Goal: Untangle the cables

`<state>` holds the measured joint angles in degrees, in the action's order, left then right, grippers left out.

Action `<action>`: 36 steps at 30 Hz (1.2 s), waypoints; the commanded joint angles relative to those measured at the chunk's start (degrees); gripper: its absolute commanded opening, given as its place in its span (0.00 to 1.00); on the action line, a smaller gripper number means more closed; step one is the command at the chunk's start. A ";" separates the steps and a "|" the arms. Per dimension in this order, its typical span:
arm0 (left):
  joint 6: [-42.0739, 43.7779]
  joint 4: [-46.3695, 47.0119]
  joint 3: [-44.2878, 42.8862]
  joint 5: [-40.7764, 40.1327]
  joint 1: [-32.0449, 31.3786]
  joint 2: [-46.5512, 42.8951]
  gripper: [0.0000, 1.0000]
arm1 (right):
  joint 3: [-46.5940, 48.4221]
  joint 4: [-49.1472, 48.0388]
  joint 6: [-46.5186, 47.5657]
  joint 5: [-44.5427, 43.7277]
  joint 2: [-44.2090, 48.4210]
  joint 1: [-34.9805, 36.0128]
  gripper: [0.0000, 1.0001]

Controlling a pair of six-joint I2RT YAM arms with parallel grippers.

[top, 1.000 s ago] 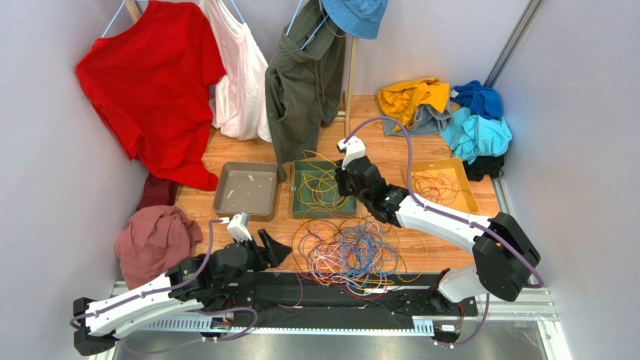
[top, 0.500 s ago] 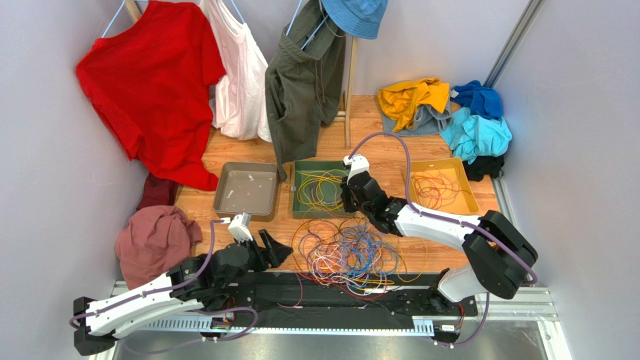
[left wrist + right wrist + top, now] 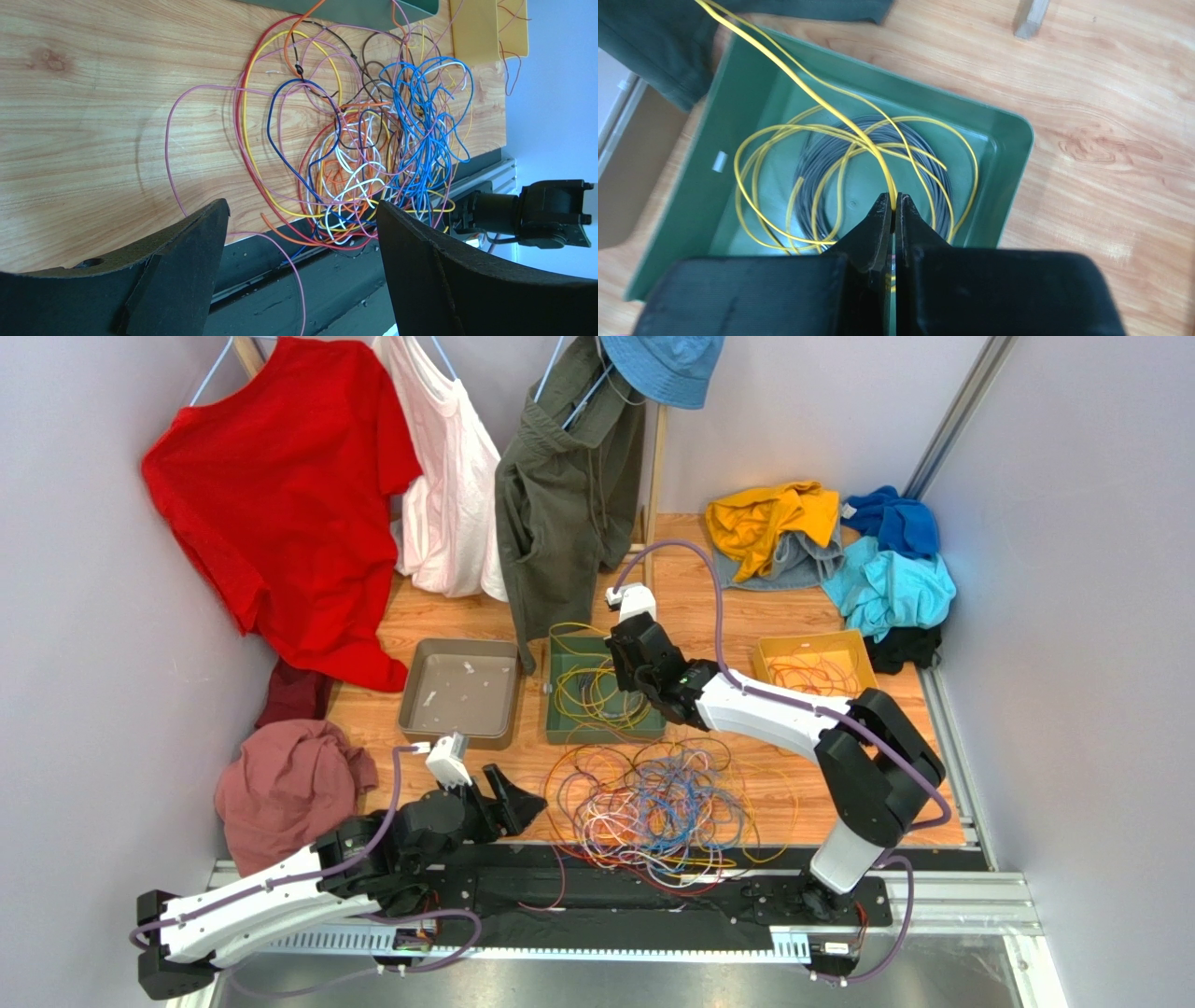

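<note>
The cables (image 3: 652, 805) lie in a many-coloured tangle near the table's front edge, also in the left wrist view (image 3: 365, 147). My left gripper (image 3: 508, 791) hangs open just left of the tangle, nothing between its fingers (image 3: 302, 210). A pink strand runs under it. My right gripper (image 3: 627, 669) is over the green tray (image 3: 551, 693), shut on a yellow cable (image 3: 808, 91) that rises from its tips (image 3: 894, 199) toward the upper left. More yellow loops and a grey coil (image 3: 822, 175) lie in that tray (image 3: 1011, 140).
A grey tray (image 3: 459, 693) sits left of the green one. A yellow tray (image 3: 859, 655) holding orange cables stands at the right. Clothes hang at the back, folded clothes (image 3: 842, 546) lie at back right, a pink cloth (image 3: 288, 784) at left.
My right arm has swung left and farther back over the green tray with the yellow cable in its grip. The left arm has not moved.
</note>
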<state>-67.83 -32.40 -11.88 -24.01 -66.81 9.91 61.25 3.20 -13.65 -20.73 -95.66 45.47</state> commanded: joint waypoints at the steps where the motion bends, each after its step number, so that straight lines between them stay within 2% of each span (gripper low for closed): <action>1: -0.46 -0.91 -0.16 0.19 -0.25 -0.68 0.86 | -3.67 0.23 -1.28 0.33 1.43 -0.30 0.00; 6: -0.63 0.41 0.63 0.02 -0.25 -0.86 0.86 | -9.66 -1.71 -3.23 2.01 6.09 0.84 0.00; 9: -0.46 1.11 0.63 0.02 -0.34 0.01 0.86 | -10.71 -1.09 -2.96 -0.53 8.81 2.86 0.22; 10: -0.46 1.03 0.28 -0.07 -0.26 0.19 0.86 | -11.76 -1.35 -2.96 -2.02 10.13 3.21 0.34; 14: -0.28 1.03 -0.42 0.02 -0.25 1.16 0.86 | -11.34 -0.40 -4.01 -3.26 16.71 4.27 0.47; 18: -0.28 1.03 -0.60 0.02 -0.25 1.25 0.86 | -11.33 2.77 -5.33 -5.54 22.25 4.80 0.49; 23: -0.20 1.81 -0.34 0.02 -0.25 1.42 0.86 | -15.63 5.15 -7.88 -9.32 29.12 4.28 0.53; 30: -0.37 4.01 0.54 1.33 -0.34 3.44 0.86 | -23.71 3.13 -11.48 -9.50 28.42 3.22 0.52; 36: -0.46 4.01 0.37 2.21 -0.25 4.24 0.85 | -25.75 -1.09 -12.72 -9.15 24.12 1.02 0.50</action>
<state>-67.85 -30.37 -11.51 -22.68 -66.78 13.74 35.92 6.87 -23.97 -28.49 -69.80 47.99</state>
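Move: The right hand holds the yellow cable above the green box, whose middle is about 2 cm ahead, 3 cm to its left and some 8 cm below. From this hand, the tangle's middle lies about 16 cm back and 6 cm right; the orange bin is 2 cm ahead and 31 cm right, the grey bin 2 cm ahead and 25 cm left. From the left hand, the green box is roughly 20 cm ahead and 11 cm right. Draw the right gripper back and down about 6 cm, slightly right, laying the pinched yellow cable into the green box, and open the fingers to about half to let go. Lift some 12 cm clear, then swing right and a little back past the box's near right corner and sink about 9 cm towards the far edge of the tangle, fingers half open, wrist turning some 10 degrees clockwise. ##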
